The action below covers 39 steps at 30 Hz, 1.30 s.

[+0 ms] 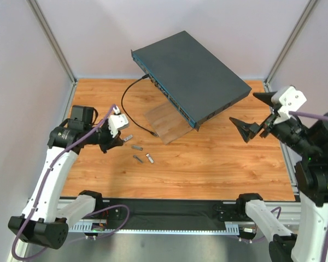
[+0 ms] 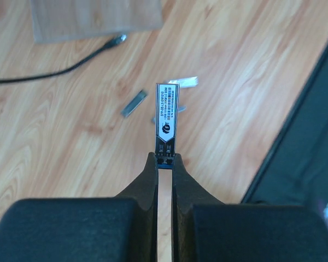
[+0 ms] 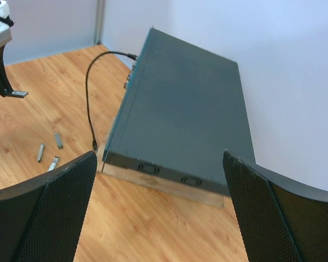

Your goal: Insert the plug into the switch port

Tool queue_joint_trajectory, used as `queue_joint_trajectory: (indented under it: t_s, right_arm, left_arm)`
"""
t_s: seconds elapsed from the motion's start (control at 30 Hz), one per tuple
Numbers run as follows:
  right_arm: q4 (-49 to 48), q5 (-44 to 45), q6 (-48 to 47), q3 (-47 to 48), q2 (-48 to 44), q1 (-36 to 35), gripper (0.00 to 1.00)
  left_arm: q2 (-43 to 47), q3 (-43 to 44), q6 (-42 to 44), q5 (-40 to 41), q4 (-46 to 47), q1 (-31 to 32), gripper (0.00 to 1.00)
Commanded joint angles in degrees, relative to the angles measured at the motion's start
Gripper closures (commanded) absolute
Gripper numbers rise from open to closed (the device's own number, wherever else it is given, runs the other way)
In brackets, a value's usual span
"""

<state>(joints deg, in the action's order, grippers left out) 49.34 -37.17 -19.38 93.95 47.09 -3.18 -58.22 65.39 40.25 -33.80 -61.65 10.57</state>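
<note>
The switch [image 1: 191,76] is a flat dark grey box with a teal front edge, lying tilted on a pale wooden board [image 1: 167,124]. My left gripper [image 1: 120,139] is shut on one end of a small metal plug [image 2: 167,115], which sticks out beyond the fingertips [image 2: 153,164] over the table, left of the switch. From the right wrist this plug [image 3: 19,94] shows at the far left. My right gripper [image 1: 254,112] hangs open and holds nothing, right of the switch [image 3: 180,109], facing its short side.
Three loose plugs [image 1: 136,147] [image 1: 138,159] [image 1: 150,159] lie on the wooden table below the left gripper. A black cable [image 1: 128,106] loops from the switch's front to the board. Walls enclose the table at the back and sides.
</note>
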Motion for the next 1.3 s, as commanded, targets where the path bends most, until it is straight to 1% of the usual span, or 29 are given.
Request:
queue_joint_trajectory:
  t_s: [0.0,0.07,0.1,0.13,0.17,0.2,0.23,0.27,0.3,0.33,0.4,0.43,0.47,0.57,0.63,0.77,0.83,1.03,1.27]
  right_arm:
    - [-7.06,-9.31,-2.86,4.03,6.15,0.02,0.02]
    - [-8.99,-10.20,-4.52,5.45,8.44,-1.99,0.02]
    - [-8.83,-9.07,-6.18,6.93,10.89,-3.57,0.03]
    - [-8.39,-7.50,-10.20,7.64,12.22,-8.11,0.03]
    - [-6.21,-2.96,-13.46,8.35,13.54,-11.12,0.03]
    - [-4.80,-0.65,-16.37,9.22,14.95,-14.19,0.03]
    - [-3.56,1.29,-19.01,10.19,17.66,-19.36,0.04]
    - [-3.12,2.79,-23.21,10.20,18.73,-21.58,0.04]
    - [-3.63,4.72,-24.47,9.24,20.04,-23.61,0.05]
    - [-4.51,5.26,-25.96,8.19,20.49,-27.45,0.05]
    - [-7.23,7.45,-31.31,6.08,20.93,-31.95,0.06]
    - [-8.03,8.07,-33.51,3.11,20.94,-36.33,0.06]
    - [-9.77,8.95,-37.28,1.69,20.68,-38.46,0.07]
    - [-13.73,9.04,-40.82,-4.63,19.80,-45.32,0.11]
    - [-14.53,9.04,-43.72,-6.58,19.79,-49.53,0.15]
    - [-15.24,9.66,-45.92,-9.31,20.93,-54.47,0.21]
    - [-15.50,10.36,-47.15,-10.37,21.72,-56.92,0.24]
    - [-17.43,13.61,-53.47,-13.62,24.18,-63.60,0.28]
    - [-21.39,17.56,-57.09,-15.64,27.35,-67.13,0.33]
  left_arm:
    - [0.91,6.31,-10.00,-11.63,-6.29,0.68,1.00]
    - [0.82,8.61,-14.39,-15.67,-7.08,0.86,1.00]
    - [0.65,10.53,-15.63,-16.90,-7.26,0.86,1.00]
    - [0.65,11.51,-17.90,-19.35,-7.69,0.86,1.00]
    - [0.73,12.82,-18.97,-20.24,-7.70,0.86,1.00]
    - [1.00,13.27,-19.94,-20.86,-7.44,0.86,1.00]
    - [1.26,13.63,-21.95,-21.39,-6.83,0.86,1.00]
    - [1.70,14.24,-22.66,-21.65,-6.82,0.86,1.00]
    - [1.70,14.59,-23.28,-21.92,-6.99,0.86,1.00]
    - [1.70,14.86,-23.81,-22.70,-7.60,0.94,1.00]
    - [1.79,15.21,-25.13,-23.94,-8.48,1.03,1.00]
    - [1.96,15.04,-25.48,-24.99,-9.01,0.95,1.00]
    - [2.58,14.51,-26.18,-25.26,-9.10,1.03,1.00]
    - [4.24,12.85,-26.45,-26.14,-9.80,0.95,1.00]
    - [4.86,11.96,-25.75,-26.14,-10.94,0.95,1.00]
    - [6.18,9.59,-24.52,-26.31,-13.32,0.95,1.00]
    - [6.19,9.32,-22.25,-26.84,-15.94,1.03,1.00]
    - [6.45,9.32,-22.58,-26.49,-15.78,2.17,1.00]
    - [4.87,9.23,-22.76,-26.67,-15.79,3.49,1.00]
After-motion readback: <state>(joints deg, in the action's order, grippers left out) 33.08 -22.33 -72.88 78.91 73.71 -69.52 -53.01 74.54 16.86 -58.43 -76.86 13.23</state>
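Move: The plug pinched in the left fingers lies about 38 cm to the right hand's left, 4 cm ahead and 26 cm below it; its middle is some 2 cm right of the left hand, 1 cm ahead and 2 cm below. From the left hand, the open right gripper is roughly 41 cm right, 3 cm back and 26 cm higher. About 21 cm below the left hand lie a grey plug, 10 cm ahead and 2 cm right, and a silver plug, 4 cm ahead and 8 cm right. The empty right hand sweeps some 28 cm left and 16 cm down towards the held plug, bowing forward first and then back, as its fingers swing round to point left and slantwise down and narrow from wide to about two-thirds open. The left hand keeps the plug pinched, drawing back about 11 cm, rising to meet it and edging right, its fingertips tilting up towards the right hand. ##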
